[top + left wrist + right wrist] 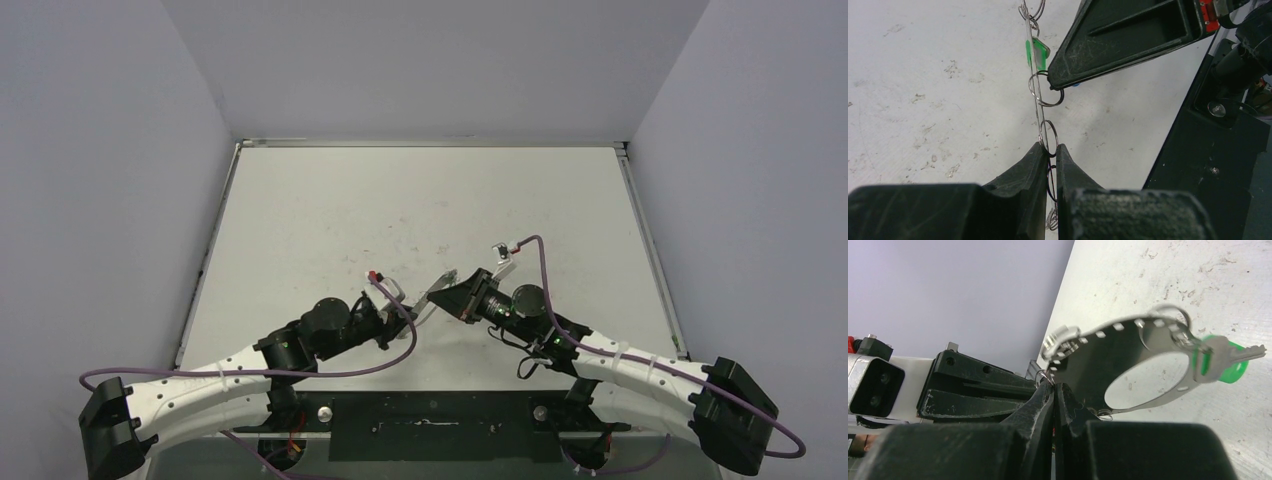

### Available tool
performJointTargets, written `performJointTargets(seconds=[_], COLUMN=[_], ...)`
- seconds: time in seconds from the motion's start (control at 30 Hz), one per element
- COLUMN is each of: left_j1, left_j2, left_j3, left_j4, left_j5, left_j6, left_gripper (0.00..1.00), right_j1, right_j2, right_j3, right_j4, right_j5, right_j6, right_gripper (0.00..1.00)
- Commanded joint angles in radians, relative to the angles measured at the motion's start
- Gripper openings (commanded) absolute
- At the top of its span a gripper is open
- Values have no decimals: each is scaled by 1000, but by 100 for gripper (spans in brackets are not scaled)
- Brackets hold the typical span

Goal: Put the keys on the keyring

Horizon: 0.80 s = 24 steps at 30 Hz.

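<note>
The keyring (1120,326) is a flat pale metal ring with small holes and little wire rings along its rim. In the left wrist view the keyring (1034,65) shows edge-on, and my left gripper (1049,150) is shut on its near edge. A key with a green tag (1226,360) hangs from the far side of the ring, and the green tag (1035,53) also shows from the left wrist. My right gripper (1054,386) is shut, with a small wire ring (1044,374) pinched at its fingertips. Only a speck of blue (1075,85) shows under the right finger (1128,40).
Both grippers meet above the white table (420,200) near its front middle, left gripper (418,308) facing right gripper (446,293). The black base plate (1208,150) lies close on the right of the left wrist view. Grey walls enclose the table.
</note>
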Motion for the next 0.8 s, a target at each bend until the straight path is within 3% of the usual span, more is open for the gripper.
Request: performJointTargets(seconds=[0.0,0.33,0.5,0.77], left_j1=[4,4,4,3], left_j2=[-23,-34,-26,-26], left_j3=[29,18,21,35], left_j4=[65,68,68,43], left_j5=[-77,-102,-95,-37], left_j6=[-17,-17,-12,29], left_gripper=[0,0,0,0], right_j1=[6,6,7,7], right_j2=[-46,-59,-69,-176], right_j3=[-12,-24,17,120], right_j4=[41,-6,-95,-281], right_j5=[34,31,5,-11], right_j6=[-6,27,-53,-401], right_gripper=[0,2,44,63])
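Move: Between the right fingertips sits a small wire ring of the keyring plate, right at the hand point; the left fingertips, gripping the plate, are about 4 cm to the left, 3 cm back and 1 cm lower. The green key hangs at the plate's far end, roughly 5 cm ahead, 4 cm to the right and 3 cm below. From the left hand, that wire ring lies some 3 cm ahead, 4 cm to the right and 1 cm higher. Easing slightly right with fingers still shut on the small ring, the right hand then opens them to more than half and lets go, backing away from the plate about 2 cm right, 1.5 cm down and 1 cm towards the base, rolling some 10 degrees about its pointing axis. The left hand keeps its pinch on the plate, drawing it about 1 cm forward and left. ##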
